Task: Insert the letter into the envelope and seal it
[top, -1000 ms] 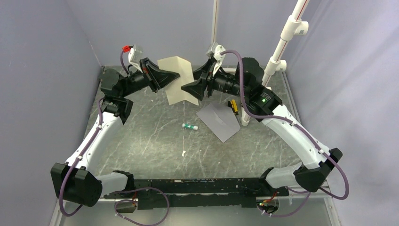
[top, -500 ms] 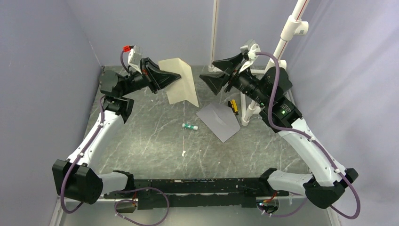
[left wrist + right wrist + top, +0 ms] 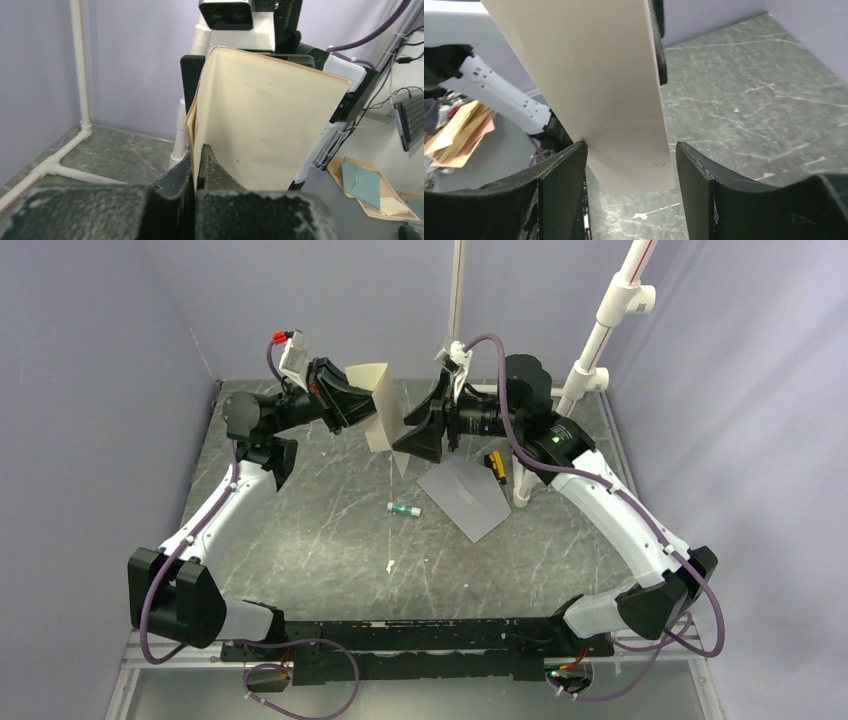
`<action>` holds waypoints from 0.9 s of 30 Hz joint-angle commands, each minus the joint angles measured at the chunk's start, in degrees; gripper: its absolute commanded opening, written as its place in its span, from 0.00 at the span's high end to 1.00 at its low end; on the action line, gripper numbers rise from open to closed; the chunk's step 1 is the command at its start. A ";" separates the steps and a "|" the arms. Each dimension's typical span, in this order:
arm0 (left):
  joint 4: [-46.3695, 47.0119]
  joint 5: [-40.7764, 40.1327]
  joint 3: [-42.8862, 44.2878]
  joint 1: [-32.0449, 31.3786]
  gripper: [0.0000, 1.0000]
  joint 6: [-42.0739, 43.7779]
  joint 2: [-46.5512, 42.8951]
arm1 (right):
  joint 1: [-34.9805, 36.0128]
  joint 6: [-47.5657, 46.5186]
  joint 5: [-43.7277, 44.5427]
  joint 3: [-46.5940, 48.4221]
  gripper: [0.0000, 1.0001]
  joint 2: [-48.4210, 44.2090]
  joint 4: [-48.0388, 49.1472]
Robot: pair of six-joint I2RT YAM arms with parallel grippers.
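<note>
The letter, a folded tan sheet, hangs upright in the air above the back of the table. My left gripper is shut on its edge; the left wrist view shows the letter pinched between the left gripper jaws. My right gripper stands open at the sheet's other side. In the right wrist view the letter hangs with its lower end between the right gripper fingers, one corner by the left finger. The grey envelope lies flat on the table below.
A small green-and-white tube lies left of the envelope. A yellow-and-black object sits behind it, next to a white pipe post. A white scrap lies nearer the front. Purple walls enclose the table.
My right gripper swung up and away to the right, then came back down to the letter with its jaws wide. My left gripper turned the letter more edge-on.
</note>
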 commanded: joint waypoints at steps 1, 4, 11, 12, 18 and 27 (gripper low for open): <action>4.00 2.34 3.27 -0.90 0.98 -1.83 -0.96 | -0.21 -0.82 -6.57 2.73 0.33 -1.09 1.39; 6.05 3.56 3.57 -1.18 0.97 -4.44 -0.47 | -0.21 -1.03 -7.44 3.28 0.39 -0.38 2.44; 11.88 6.20 4.91 -1.37 0.98 -12.05 1.61 | -0.21 2.29 -10.02 6.02 0.43 2.36 2.76; 12.99 6.40 5.11 -1.37 0.98 -13.16 1.95 | -0.26 2.86 -10.42 5.98 0.44 2.56 3.13; 17.55 6.78 5.54 -1.46 0.97 -17.13 3.32 | -0.24 6.69 -12.19 4.44 0.62 2.56 7.40; 10.29 5.19 4.03 -1.46 0.94 -10.50 0.28 | -0.30 9.83 -14.64 2.19 0.92 1.59 12.10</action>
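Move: My left hand already pinches the folded letter; its middle lies some 4 cm back of that hand, about level with it sideways and roughly 3 cm above. From my right hand, open around the lower end, the letter's middle is about 4 cm left, level fore-and-aft, 5 cm up. The table is some 37 cm below: the envelope about 5 cm ahead and 11 cm right, the glue stick 3 cm ahead and 2 cm left. I close my right fingers from wide open to nearly shut, pinching the lower end of the folded letter between them, while that hand shifts about 2.5 cm back, 2 cm up and a little left, turning some 10 degrees counter-clockwise. My left hand keeps its pinch and draws the letter about 3 cm back and 1.5 cm up, turning 10 degrees clockwise. ##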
